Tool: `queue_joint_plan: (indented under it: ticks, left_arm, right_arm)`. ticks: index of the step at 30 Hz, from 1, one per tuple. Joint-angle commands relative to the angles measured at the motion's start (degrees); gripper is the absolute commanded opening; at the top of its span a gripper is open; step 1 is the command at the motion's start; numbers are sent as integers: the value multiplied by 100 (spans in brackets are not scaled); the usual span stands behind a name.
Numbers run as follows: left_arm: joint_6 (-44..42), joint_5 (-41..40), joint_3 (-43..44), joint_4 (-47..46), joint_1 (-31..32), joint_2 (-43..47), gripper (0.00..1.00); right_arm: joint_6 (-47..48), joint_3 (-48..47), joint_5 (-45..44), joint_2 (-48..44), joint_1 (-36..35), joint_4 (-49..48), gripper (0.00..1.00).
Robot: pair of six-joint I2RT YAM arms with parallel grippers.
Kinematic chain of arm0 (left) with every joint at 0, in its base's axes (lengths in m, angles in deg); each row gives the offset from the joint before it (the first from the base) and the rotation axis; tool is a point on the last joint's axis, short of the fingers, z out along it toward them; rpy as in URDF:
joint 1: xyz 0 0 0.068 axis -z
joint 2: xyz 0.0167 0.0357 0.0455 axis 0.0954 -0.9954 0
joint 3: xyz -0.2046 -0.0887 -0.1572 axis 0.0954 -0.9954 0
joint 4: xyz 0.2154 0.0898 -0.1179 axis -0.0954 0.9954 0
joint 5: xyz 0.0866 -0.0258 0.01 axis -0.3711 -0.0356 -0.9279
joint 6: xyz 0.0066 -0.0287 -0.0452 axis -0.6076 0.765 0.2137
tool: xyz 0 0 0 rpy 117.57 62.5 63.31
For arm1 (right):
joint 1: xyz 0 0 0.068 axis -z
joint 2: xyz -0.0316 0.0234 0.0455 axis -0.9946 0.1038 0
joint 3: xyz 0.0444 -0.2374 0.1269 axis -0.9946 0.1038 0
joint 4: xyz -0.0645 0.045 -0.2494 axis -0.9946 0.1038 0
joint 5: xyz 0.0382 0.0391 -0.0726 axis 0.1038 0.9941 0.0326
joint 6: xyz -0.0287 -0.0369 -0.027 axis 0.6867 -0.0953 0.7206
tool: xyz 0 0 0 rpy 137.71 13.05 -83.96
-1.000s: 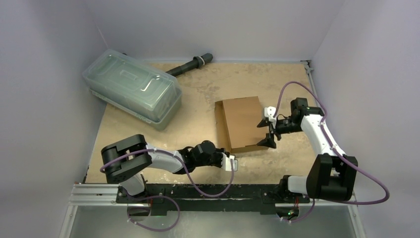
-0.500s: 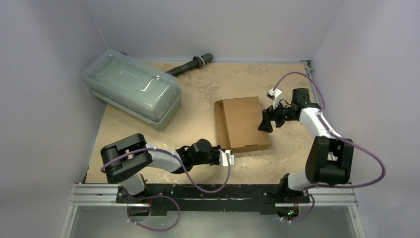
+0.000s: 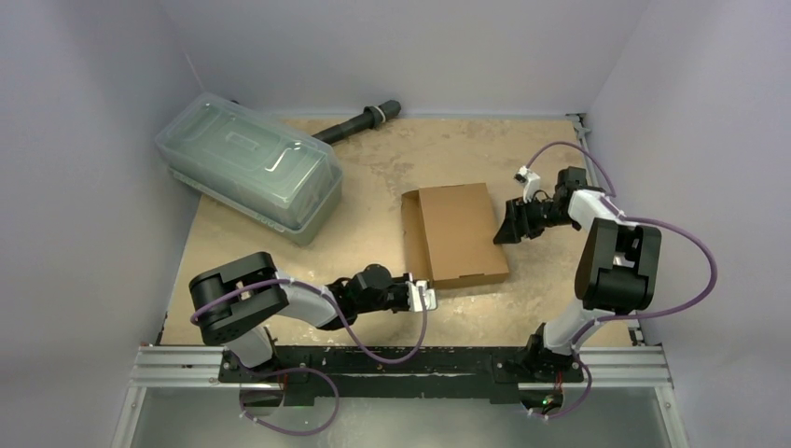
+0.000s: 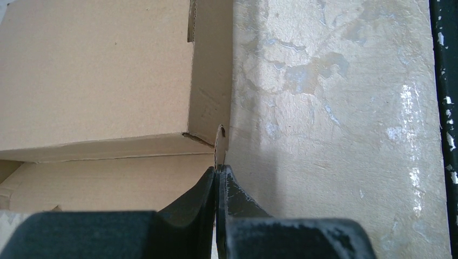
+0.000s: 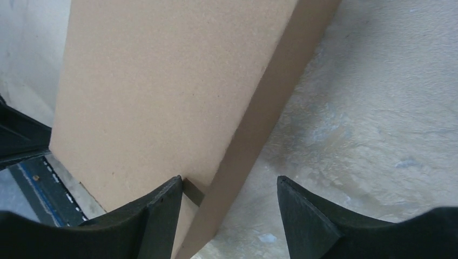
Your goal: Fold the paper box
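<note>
The paper box (image 3: 455, 233), plain brown cardboard, lies flat-topped in the middle of the table. My left gripper (image 3: 424, 297) sits low at its near left corner. In the left wrist view the left gripper (image 4: 220, 168) is shut, its tips pinching a thin cardboard tab (image 4: 220, 143) that sticks out from the paper box (image 4: 97, 70) at that corner. My right gripper (image 3: 508, 224) is at the box's right edge. In the right wrist view the right gripper (image 5: 229, 178) is open, with one finger (image 5: 162, 210) over the paper box (image 5: 162, 81) top panel and the other over the table.
A clear greenish plastic lidded container (image 3: 247, 168) stands at the back left. A black cylindrical tool (image 3: 359, 123) lies behind it near the back wall. Walls close in on three sides, and the arms' metal rail (image 3: 401, 359) runs along the near edge.
My right gripper has moved slightly further back along the box's right edge, and its jaws have narrowed a little. My left gripper, still shut, has shifted slightly left.
</note>
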Motion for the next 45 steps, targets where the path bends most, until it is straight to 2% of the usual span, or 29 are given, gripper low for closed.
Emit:
queue_joint_plan:
  ticks: [1,11,22,29,36,45]
  left_arm:
    - [296,181,-135,-539,-53,-46,0]
    - [656,224,-413,-1214,-138,-125,0]
    - [1155,310,-684,-2053,-286,-325,0]
    - [1630,475,-632,-2245,-449,-424,0]
    - [1915,586,-490,-2164,-570,-450,0]
    - [1935,575,-72,-1297,-605,-361,0]
  right_arm:
    - [86,-246,224,157,27,227,64]
    - [62,-254,13,337,58,189,50]
    - [7,-203,-220,340,62,95,46]
    - [30,-193,-266,339,62,112,45]
    - [63,-192,-277,333,62,125,45]
    - [96,-201,-294,333,62,166,45]
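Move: The left hand already has the small end flap of the open side panel in its shut fingers; the paper box's near-left lid corner lies about 2 cm to its right, level with it. From that hand the box's middle is some 10 cm ahead and 8 cm right, the side panel's middle 9 cm ahead and 2 cm left. The right hand has the box's right edge about 2 cm to its left and 1 cm back, the box's middle about 10 cm left and 1 cm back. Left by about 1 cm, then forward by another 1 cm, the left hand creeps beside the lid corner, keeping its pinch on the end flap while the wrist rolls some 15 degrees and the fingers level out a little. The right hand stays almost in place astride the box's right edge, drawing its fingers from wide to about half open, one over the lid and one outside the wall, to steady the box. ##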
